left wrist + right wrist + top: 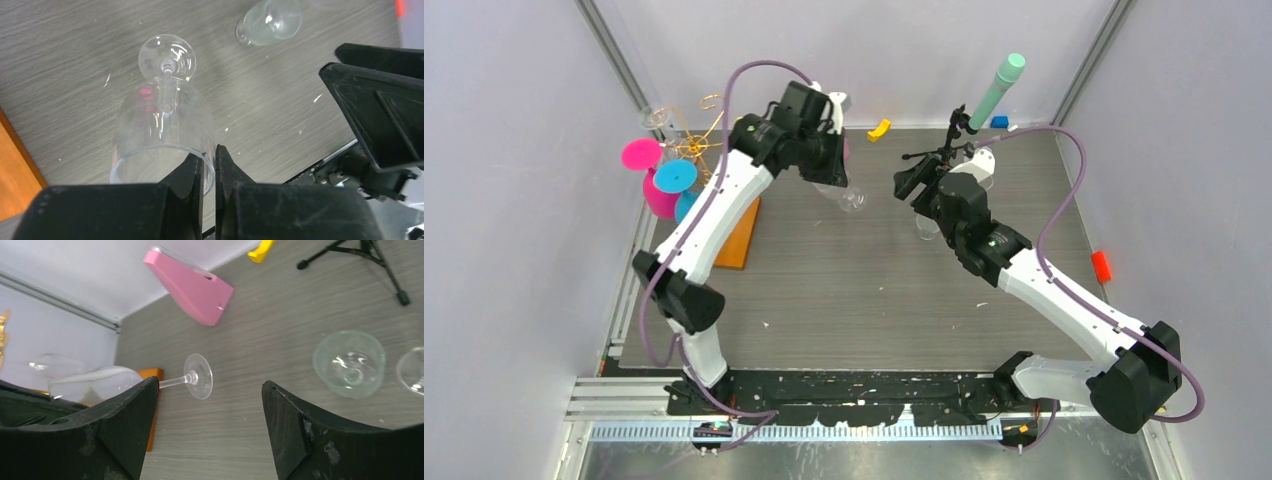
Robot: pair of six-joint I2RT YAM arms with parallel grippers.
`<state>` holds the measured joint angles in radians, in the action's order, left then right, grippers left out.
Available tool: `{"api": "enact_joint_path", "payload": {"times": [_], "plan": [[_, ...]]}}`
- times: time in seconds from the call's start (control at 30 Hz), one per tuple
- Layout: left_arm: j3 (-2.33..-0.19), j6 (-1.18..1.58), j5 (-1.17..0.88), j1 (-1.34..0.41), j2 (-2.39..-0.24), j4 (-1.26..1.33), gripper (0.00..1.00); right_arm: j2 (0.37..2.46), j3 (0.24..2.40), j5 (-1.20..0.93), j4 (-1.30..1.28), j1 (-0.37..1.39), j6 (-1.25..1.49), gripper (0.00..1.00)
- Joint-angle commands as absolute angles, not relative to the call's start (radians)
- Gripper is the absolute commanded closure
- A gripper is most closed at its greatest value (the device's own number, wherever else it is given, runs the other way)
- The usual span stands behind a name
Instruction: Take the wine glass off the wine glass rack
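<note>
A clear wine glass (pixel 162 125) hangs tilted above the table, its foot (pixel 852 199) pointing away from my left gripper (pixel 210 152), which is shut on the bowl's rim, one finger inside and one outside. The wine glass rack (pixel 699 135), gold wire on an orange wooden base (pixel 740 240), stands at the far left with pink and blue glasses (pixel 674 176) hanging on it. My right gripper (pixel 210 383) is open and holds nothing. It faces the held glass's foot (pixel 198 376) from the right, a short way off.
Two clear glasses (pixel 350 362) (pixel 412 370) stand near the right gripper. A black tripod with a mint-green tube (pixel 996 90) is at the back right. A pink object (pixel 192 285) and a yellow piece (pixel 879 128) lie at the back, a red block (pixel 1102 266) at the right.
</note>
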<state>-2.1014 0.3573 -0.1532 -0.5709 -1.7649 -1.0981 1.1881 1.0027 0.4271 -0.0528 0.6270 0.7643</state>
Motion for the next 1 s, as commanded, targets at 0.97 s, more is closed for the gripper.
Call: {"api": "enact_joint_path", "payload": {"times": [0.97], "plan": [[-2.511,0.353,-0.126,-0.724,-2.265,-1.218,0.92,1.06,0.975,0.561,-0.339,0.618,0.727,0.2]]}}
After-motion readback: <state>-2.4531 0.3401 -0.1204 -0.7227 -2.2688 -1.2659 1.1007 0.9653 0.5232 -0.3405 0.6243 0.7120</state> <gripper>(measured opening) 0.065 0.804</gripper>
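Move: The left hand holds the wine glass by its rim; the bare table spot it is heading for lies about 9 cm to its right, 1 cm ahead and some 30 cm below. The tumbler stands about 18 cm right and 1 cm ahead, the standing wine glass about 25 cm right and 2 cm ahead, both roughly 25 cm lower. From the empty right hand that spot is level ahead, 4 cm left, 28 cm down. Left arm lowers its pinched glass some 13 cm and 9 right, towards the tumbler; open right hand sinks rightward. ##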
